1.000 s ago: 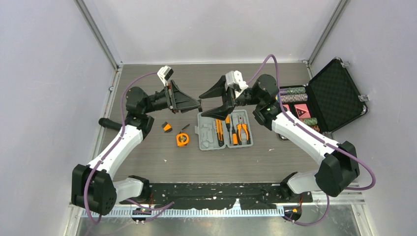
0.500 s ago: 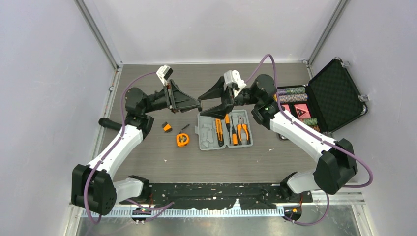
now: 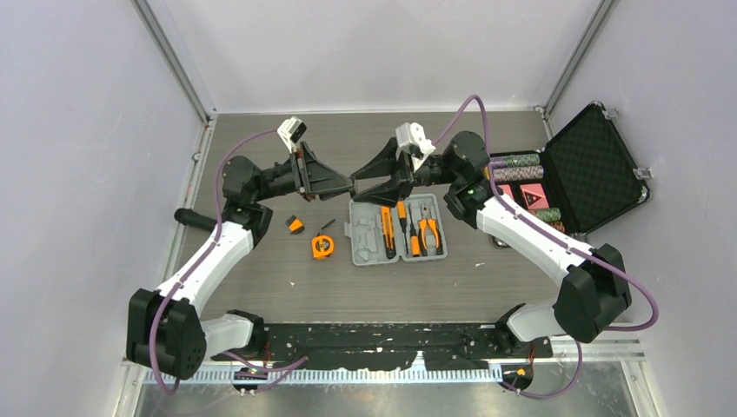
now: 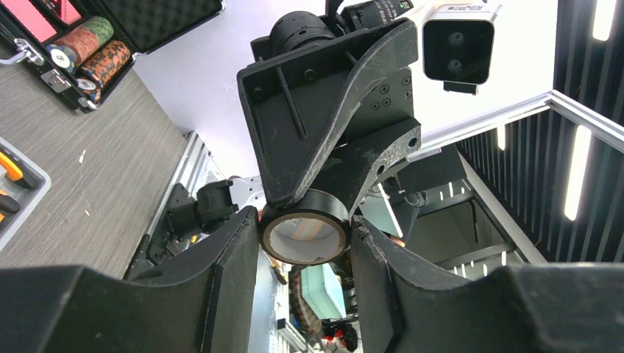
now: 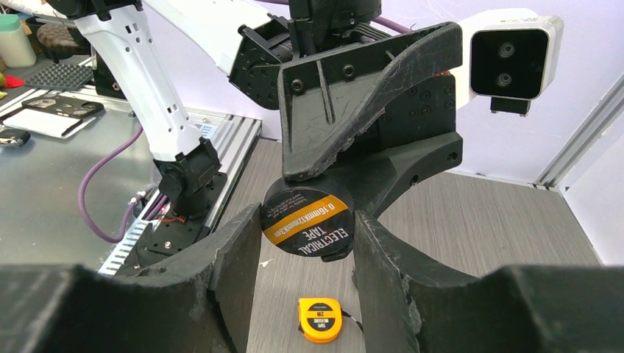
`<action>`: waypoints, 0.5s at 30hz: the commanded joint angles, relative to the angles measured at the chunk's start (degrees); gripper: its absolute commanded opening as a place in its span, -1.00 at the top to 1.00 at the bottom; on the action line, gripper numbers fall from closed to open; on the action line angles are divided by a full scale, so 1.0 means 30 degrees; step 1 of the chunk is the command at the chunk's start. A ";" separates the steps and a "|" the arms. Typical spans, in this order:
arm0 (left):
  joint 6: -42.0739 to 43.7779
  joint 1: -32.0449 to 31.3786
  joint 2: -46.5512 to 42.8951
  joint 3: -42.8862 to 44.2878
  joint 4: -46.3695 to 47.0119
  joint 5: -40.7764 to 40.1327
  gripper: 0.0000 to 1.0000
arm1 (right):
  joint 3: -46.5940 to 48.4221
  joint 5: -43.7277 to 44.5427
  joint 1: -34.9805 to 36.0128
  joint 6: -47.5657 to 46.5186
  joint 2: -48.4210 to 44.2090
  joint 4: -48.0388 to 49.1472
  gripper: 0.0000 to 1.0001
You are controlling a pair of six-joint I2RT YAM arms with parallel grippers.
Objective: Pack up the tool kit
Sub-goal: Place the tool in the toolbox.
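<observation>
A black roll of electrical tape (image 3: 354,184) hangs in the air above the table, left of the back edge of the grey tool kit case (image 3: 365,254). My left gripper (image 4: 304,229) is shut on the roll (image 4: 305,229) across its width. My right gripper (image 5: 307,229) comes from the opposite side, and both of its fingers touch the roll's rim (image 5: 307,222). The case lies open with orange-and-black pliers (image 3: 428,231) and screwdrivers (image 3: 388,233) in its slots. An orange tape measure (image 3: 322,247) lies on the table left of the case, below the roll (image 5: 319,319).
A small orange-and-black piece (image 3: 295,225) lies left of the tape measure. A larger black foam-lined case (image 3: 591,169) with poker chips stands open at the right edge. Metal frame rails run along the table's back and sides.
My right gripper has stayed in place and its jaws have narrowed until they touch the tape roll. The left gripper has kept its hold and place.
</observation>
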 commanded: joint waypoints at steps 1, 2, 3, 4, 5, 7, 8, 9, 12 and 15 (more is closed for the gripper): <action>-0.0034 -0.0063 0.0154 -0.0245 0.1138 -0.0034 0.03 | 0.0614 0.0143 0.0026 0.0038 -0.0092 0.0559 0.33; -0.0035 -0.0063 0.0194 -0.0299 0.1204 -0.0044 -0.04 | 0.0602 0.0139 0.0017 -0.0008 -0.0107 0.0436 0.37; -0.0035 -0.0037 0.0232 -0.0356 0.1271 -0.0064 -0.15 | 0.0615 0.0194 0.0015 -0.0173 -0.0124 0.0087 0.38; -0.0020 0.0006 0.0309 -0.0415 0.1357 -0.0098 -0.31 | 0.0639 0.0252 0.0014 -0.0289 -0.0173 -0.0137 0.40; -0.0022 0.0085 0.0357 -0.0492 0.1499 -0.0100 -0.45 | 0.0663 0.0362 0.0007 -0.0690 -0.0251 -0.0803 0.41; -0.0006 0.0378 0.0538 -0.0669 0.1633 -0.0116 -0.62 | 0.0768 0.0690 0.0027 -0.1444 -0.0473 -0.2251 0.43; 0.0042 0.0542 0.0623 -0.0787 0.1662 -0.0109 -0.66 | 0.0861 0.0976 0.0021 -0.1949 -0.0556 -0.2918 0.44; 0.0114 0.0767 0.0707 -0.0879 0.1640 -0.0087 -0.69 | 0.0928 0.1200 0.0030 -0.2841 -0.0750 -0.4157 0.45; 0.1112 0.1620 0.0831 -0.1233 0.0660 -0.0096 -0.71 | 0.1103 0.2620 0.0015 -0.4337 -0.1041 -0.7020 0.47; 0.3849 0.2862 0.0454 -0.1220 -0.2880 -0.0281 -0.71 | 0.1416 0.4172 0.0093 -0.6161 -0.1320 -1.1278 0.48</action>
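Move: Both hands still hold the electrical tape between them, the roll right at each hand's fingertips. For the right hand, which will carry it, the open toolbox's middle lies about 34 cm below, 8 cm right and 4 cm ahead; the tape measure is 9 cm left, level fore-and-aft, equally far down. The toolbox lies likewise about 8 cm right, 4 cm ahead and 34 cm below the left hand. Left fingers open, releasing the tape; both hands sink about 4 cm and ease forward, the right keeping its pinch. ##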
